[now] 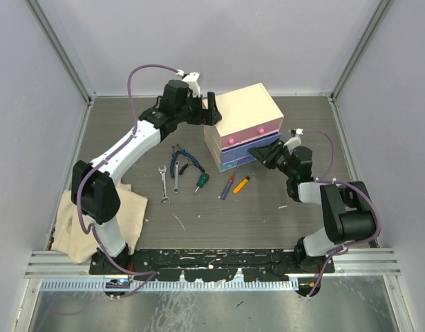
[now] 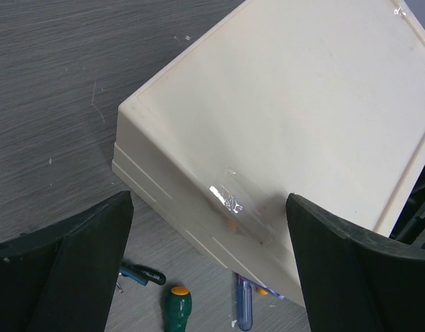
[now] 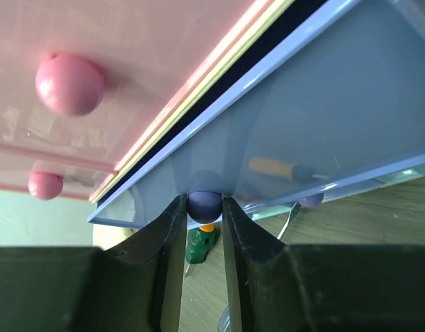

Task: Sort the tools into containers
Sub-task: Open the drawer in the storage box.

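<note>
The cream chest [image 1: 243, 107] stands at the back with pink [image 1: 257, 130], purple [image 1: 248, 144] and blue [image 1: 233, 163] drawers. My right gripper [image 1: 262, 153] is shut on the purple drawer's dark round knob [image 3: 204, 205], and that drawer stands slightly out. My left gripper [image 1: 212, 111] is open at the chest's left side, its fingers [image 2: 67, 270] straddling the chest's top edge [image 2: 302, 104]. On the table lie two silver wrenches [image 1: 164, 185], blue-handled pliers [image 1: 177, 160], a green screwdriver [image 1: 200, 182], a red one [image 1: 227, 187] and an orange one [image 1: 242, 184].
A beige cloth [image 1: 95, 218] lies at the near left beside the left arm's base. A thin pale scratch marks the table in front of the tools. Grey walls close the table on three sides. The pink drawer shows two pink knobs [image 3: 70, 84].
</note>
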Controlling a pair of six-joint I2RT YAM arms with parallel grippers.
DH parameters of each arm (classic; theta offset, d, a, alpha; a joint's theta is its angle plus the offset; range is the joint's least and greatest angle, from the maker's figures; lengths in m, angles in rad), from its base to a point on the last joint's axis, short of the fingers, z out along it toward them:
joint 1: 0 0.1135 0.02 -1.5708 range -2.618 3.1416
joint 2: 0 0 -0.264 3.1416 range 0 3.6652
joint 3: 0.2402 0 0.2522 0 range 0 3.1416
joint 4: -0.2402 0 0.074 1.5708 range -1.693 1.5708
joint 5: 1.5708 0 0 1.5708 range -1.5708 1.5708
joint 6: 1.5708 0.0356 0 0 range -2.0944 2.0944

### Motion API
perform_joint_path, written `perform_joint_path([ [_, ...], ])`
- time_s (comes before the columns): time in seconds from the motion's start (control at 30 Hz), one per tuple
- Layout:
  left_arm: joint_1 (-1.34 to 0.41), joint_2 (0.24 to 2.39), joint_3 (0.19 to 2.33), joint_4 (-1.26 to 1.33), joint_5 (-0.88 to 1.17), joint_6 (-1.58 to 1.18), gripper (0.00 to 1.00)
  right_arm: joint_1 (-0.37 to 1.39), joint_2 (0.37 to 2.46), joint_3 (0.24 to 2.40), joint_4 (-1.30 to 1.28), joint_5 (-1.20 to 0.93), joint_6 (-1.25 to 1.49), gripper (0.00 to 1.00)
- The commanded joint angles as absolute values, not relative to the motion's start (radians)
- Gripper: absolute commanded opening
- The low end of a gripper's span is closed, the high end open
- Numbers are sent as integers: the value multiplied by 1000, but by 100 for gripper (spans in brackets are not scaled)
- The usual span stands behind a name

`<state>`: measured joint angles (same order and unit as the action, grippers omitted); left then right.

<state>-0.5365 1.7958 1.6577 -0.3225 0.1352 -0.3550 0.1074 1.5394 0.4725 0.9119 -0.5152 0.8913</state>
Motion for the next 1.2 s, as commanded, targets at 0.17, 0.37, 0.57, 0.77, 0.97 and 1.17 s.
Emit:
perform_joint_path([
  [0.17,-540,1829,1647,-385,123,-337,91,106,1376,351,862,-519,842,19],
  [0.37,-540,1827,1649,-388,119,-331,91,106,1258,280,766,-502,804,19],
  [0.57,-540,1827,1647,-391,110,-324,91,106,1086,270,567,-451,752,20],
  [0.77,-540,1832,1652,-391,120,-328,92,106,992,239,443,-422,713,20],
  [0.97,-540,1799,1658,-375,128,-318,94,106,987,174,494,-445,754,20],
  [1.17,-541,1734,1727,-402,79,-289,98,106,946,174,448,-429,748,20],
])
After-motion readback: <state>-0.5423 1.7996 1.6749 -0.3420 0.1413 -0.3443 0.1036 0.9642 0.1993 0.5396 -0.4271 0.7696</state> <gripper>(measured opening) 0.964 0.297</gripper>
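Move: Between the right fingers already sits the blue drawer's knob, the drawer cracked open a little. From that hand the near pink knob is about 5 cm ahead, 3 cm right and 5 cm up; the far pink knob is 1 cm ahead, 6 cm left, equally high. The yellow screwdriver lies some 7 cm back, 2 cm left and 8 cm down, the red screwdriver 4 cm farther left. From the left hand, the blue knob is roughly 9 cm back, 11 cm right and 10 cm down. Drawing the blue drawer out by its knob, the right hand keeps its pinch and pulls back some 9 cm, drifting about 2.5 cm right, quickest early and easing off towards the end. Its height barely changes, while the wrist rolls a little, left side dipping. The left hand stays almost still, fingers wide at the box's far left top edge, seeming to rest on it. ##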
